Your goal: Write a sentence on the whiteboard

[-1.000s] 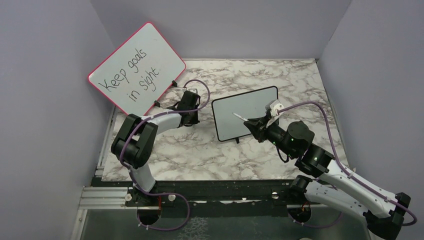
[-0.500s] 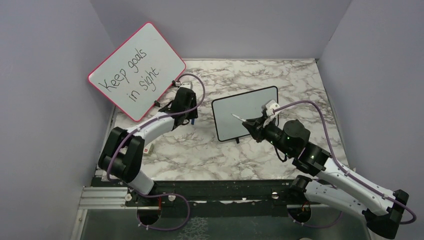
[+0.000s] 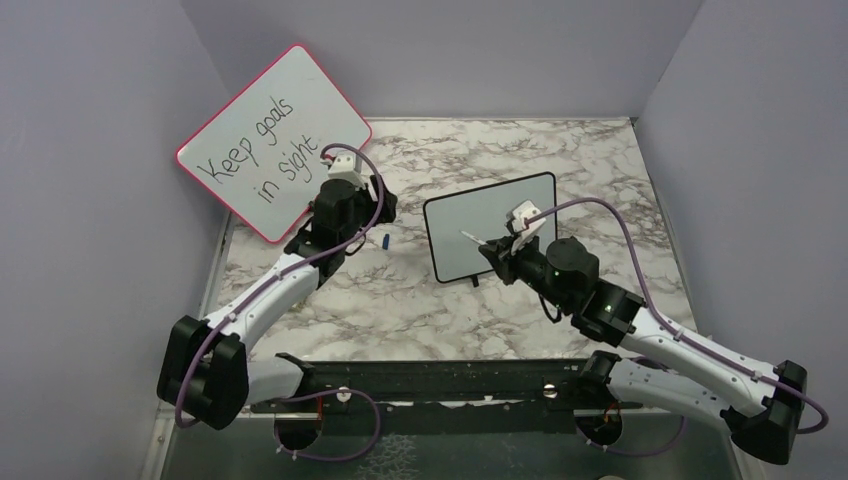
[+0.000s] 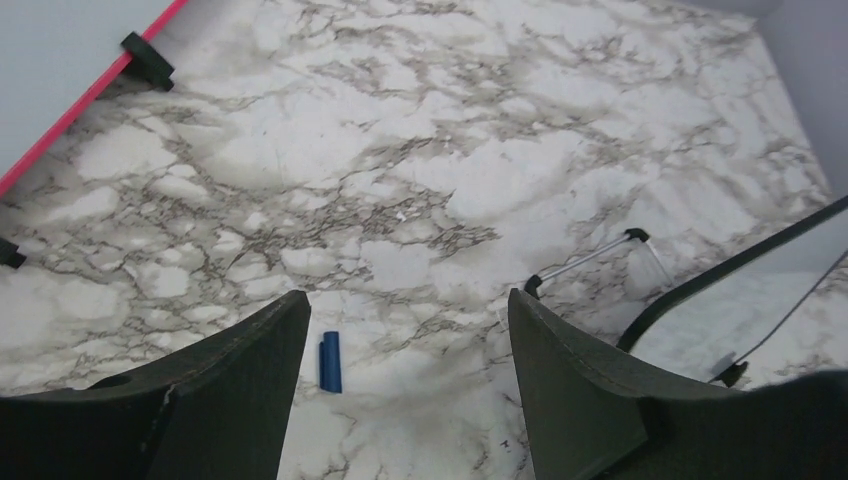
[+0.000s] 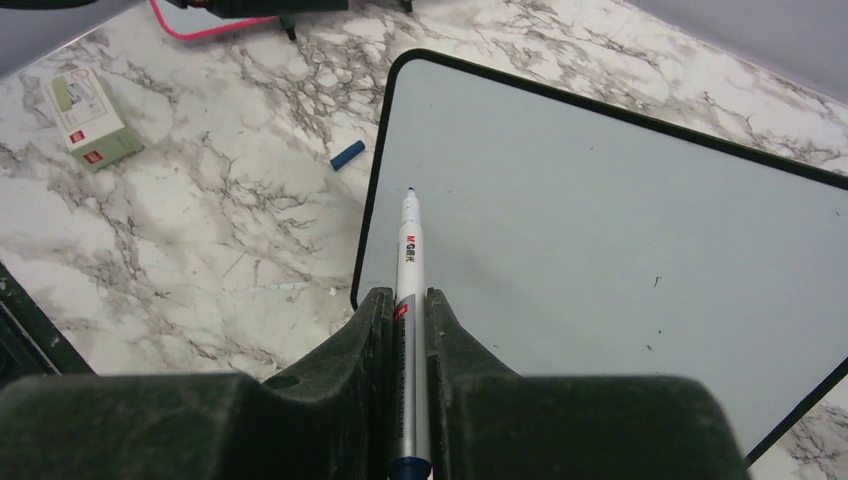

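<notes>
The black-framed whiteboard [image 3: 495, 205] [image 5: 620, 200] is propped up on the marble table, and its edge shows at the right of the left wrist view [image 4: 760, 300]. Its surface is blank; no sentence shows on it. My right gripper [image 3: 497, 252] [image 5: 405, 297] is shut on a silver marker [image 3: 475, 238] [image 5: 410, 250]. The uncapped tip hangs over the board's left part, close to the frame. My left gripper [image 3: 352, 222] [image 4: 405, 300] is open and raised above the table, holding nothing. A blue cap [image 3: 385, 240] [image 4: 329, 361] [image 5: 348, 155] lies on the marble beneath it, near the left finger.
A larger red-framed board [image 3: 270, 140] [image 4: 60, 60] reading "Keep goals in sight" leans at the back left, on black feet. A small cardboard box [image 5: 90, 120] lies on the table's left side. Grey walls close in the left, back and right sides.
My left gripper has opened, left the blue cap on the table and risen back towards the left. My right gripper has carried the marker a little left over the whiteboard.
</notes>
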`<action>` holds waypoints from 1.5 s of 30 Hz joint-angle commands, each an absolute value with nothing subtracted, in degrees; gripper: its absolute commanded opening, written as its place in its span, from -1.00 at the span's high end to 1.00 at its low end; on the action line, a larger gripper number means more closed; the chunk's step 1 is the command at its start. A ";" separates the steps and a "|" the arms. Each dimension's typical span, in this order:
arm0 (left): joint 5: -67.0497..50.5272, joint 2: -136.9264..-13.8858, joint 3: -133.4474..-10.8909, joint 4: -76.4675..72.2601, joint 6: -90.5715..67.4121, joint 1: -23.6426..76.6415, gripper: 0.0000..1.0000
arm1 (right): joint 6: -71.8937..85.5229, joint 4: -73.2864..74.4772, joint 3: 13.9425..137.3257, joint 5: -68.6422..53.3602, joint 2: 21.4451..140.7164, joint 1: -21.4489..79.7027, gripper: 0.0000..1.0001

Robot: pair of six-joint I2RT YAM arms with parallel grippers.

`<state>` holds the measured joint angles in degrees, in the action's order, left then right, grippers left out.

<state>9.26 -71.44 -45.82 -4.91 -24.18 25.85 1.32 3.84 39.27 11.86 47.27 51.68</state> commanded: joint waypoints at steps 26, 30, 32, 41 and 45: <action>-43.42 -86.21 -46.44 -41.13 -25.91 21.01 -0.08 | -9.59 -13.25 38.12 33.66 54.58 64.42 0.99; -45.70 -89.66 -48.20 -42.34 -26.46 21.09 0.09 | -9.75 -13.49 37.95 33.53 54.67 64.42 0.99; -47.82 -91.65 -49.21 -43.26 -27.22 21.08 0.24 | -9.92 -13.67 37.85 33.46 54.58 64.42 0.99; -50.86 -92.58 -47.84 -46.14 -27.33 21.18 0.94 | -10.11 -13.44 37.31 32.49 53.84 64.42 0.99; -51.28 -90.08 -44.99 -46.14 -26.34 20.95 1.00 | -10.22 -13.07 36.97 31.55 53.55 64.42 0.99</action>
<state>-48.97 -93.17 -47.94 -43.77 -27.81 21.15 -9.56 -11.09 37.78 31.94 54.68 64.07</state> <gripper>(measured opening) 0.027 0.173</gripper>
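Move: The whiteboard's upper-left corner, which the left hand goes for, lies about 12 cm to its right, 2 cm back and nearly level with it; the board's middle is some 22 cm right, 4 cm back and 9 cm below. The blue cap lies 18 cm beneath that hand, 1 cm right. From the right hand, holding the pen, the board's middle is about 10 cm ahead, 2 cm right and 14 cm lower, its upper-left corner 12 cm ahead, 12 cm left and 4 cm lower. The left hand swings about 12 cm to the right, from above the cap to the whiteboard's upper-left corner, rising some 5 cm at first and sinking again, while it turns about 50 degrees clockwise and rolls its left side down; its wide-open fingers close on the way and end nearly shut, pinching the board's thin edge there. The right hand keeps its grip on the uncapped pen, shifts a little to the left over the board in the first part while tilting the pen's tip up, then holds nearly still clear of the surface. ##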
